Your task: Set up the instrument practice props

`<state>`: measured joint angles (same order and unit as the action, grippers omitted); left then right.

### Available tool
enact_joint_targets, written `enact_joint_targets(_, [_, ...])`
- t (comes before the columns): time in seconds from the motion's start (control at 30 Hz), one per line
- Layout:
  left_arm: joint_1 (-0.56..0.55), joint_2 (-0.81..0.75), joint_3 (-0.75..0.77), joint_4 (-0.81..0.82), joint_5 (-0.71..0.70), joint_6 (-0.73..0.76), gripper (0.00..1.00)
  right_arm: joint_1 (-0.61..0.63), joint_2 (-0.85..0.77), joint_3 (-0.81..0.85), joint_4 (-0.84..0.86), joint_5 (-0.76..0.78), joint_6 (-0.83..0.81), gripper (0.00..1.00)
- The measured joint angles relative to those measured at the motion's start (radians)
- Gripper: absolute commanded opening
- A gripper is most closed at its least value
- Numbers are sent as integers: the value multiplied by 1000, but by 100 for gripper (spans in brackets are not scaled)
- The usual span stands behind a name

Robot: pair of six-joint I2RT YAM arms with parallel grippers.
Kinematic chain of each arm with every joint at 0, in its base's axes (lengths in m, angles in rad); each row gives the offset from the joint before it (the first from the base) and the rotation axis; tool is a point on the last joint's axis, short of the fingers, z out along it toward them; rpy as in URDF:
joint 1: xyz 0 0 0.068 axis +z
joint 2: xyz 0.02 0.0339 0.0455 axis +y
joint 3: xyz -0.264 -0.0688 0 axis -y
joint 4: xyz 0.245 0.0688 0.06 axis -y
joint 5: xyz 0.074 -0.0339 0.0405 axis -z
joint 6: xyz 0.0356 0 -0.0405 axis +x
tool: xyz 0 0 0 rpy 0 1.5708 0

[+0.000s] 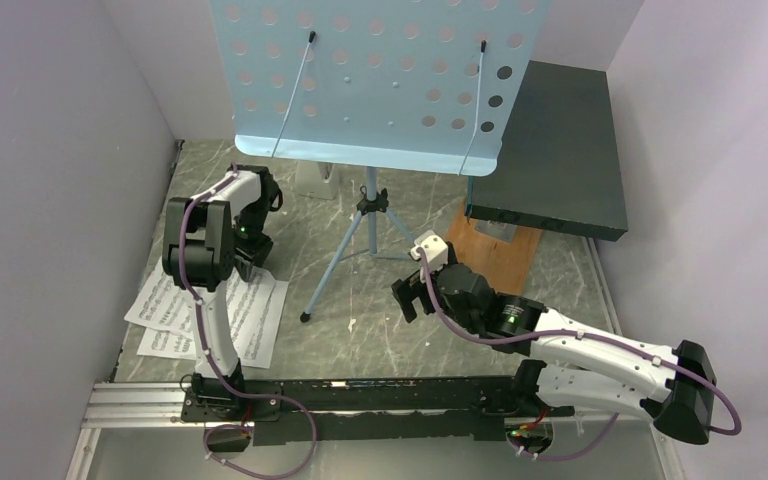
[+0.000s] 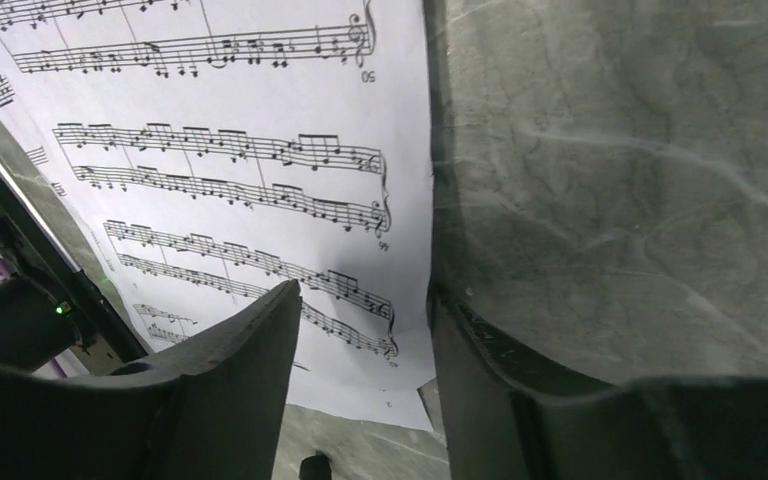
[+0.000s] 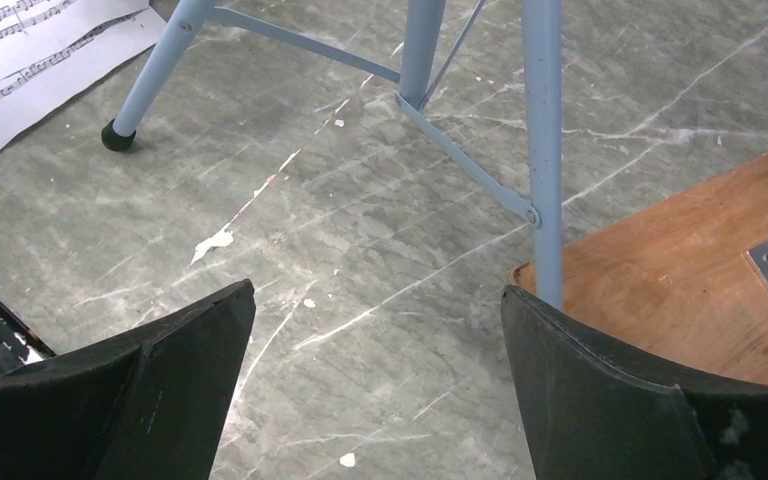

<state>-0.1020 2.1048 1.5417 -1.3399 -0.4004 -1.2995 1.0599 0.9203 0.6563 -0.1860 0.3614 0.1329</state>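
Observation:
The light blue perforated music stand [image 1: 375, 80] rises at the back on tripod legs [image 3: 542, 150]. White sheet-music pages [image 1: 260, 315] lie fanned on the table at the left. My left gripper [image 1: 250, 262] is down at their far edge. In the left wrist view its jaws stand part-way apart [image 2: 365, 290], one finger over the top page [image 2: 220, 120], the other over bare table, with the page's corner lying flat between them. A small grey-white metronome [image 1: 317, 178] stands behind the stand. My right gripper [image 1: 410, 295] hovers open [image 3: 378, 290] near the stand's legs, holding nothing.
A big dark box [image 1: 550, 150] rests on a wooden board [image 1: 495, 255] at the back right, and one stand leg meets the board's edge [image 3: 700, 290]. Another leg's black foot [image 3: 115, 137] sits near the pages. Grey walls close in both sides.

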Motion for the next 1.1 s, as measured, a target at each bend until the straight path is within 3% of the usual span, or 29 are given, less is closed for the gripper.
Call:
enact_joint_targets(0.1, [1,0,-9,15,2,-7,42,2,1,0,-1,0,1,96])
enact_joint_targets(0.27, [1,-11,-50,27,8,-26,14,7,-2,0,-2,-1,2,97])
enact_joint_targets(0.47, [1,-89,-113,42,26,-45,9,18,-6,2,-9,-21,14,97])
enact_joint_targets(0.63, [1,-254,-140,36,38,-49,1,46,5,5,10,-63,21,99])
enact_joint_targets(0.77, [1,-415,-153,28,69,-43,0,79,56,5,76,-109,35,99])
enact_joint_targets(1.1, [1,-790,-223,32,304,-3,0,168,335,-7,606,-217,74,99])
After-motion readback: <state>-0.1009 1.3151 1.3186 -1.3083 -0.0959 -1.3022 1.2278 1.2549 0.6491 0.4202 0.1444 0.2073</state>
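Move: My left fingers straddle the far edge of the top music sheet near its right corner; that edge lies straight under the hand point, about 2 cm down. The two sheets' middle is some 10 cm back and 8 cm left, the stand's left foot 10 cm back and 15 cm right. From my right hand, that foot is about 22 cm left, level with it, 16 cm down, and the sheet's edge some 34 cm left and 10 cm ahead. With my left hand I dip a little, ease back about 2 cm and shut the fingers on the sheet's far edge, then lift it some 16 cm, drifting back and left while the fingers swing forward and right. My empty right hand stays wide open and sweeps about 14 cm left and 5 cm back towards the stand's left foot, turning some 20 degrees counter-clockwise and rolling its left side up. ##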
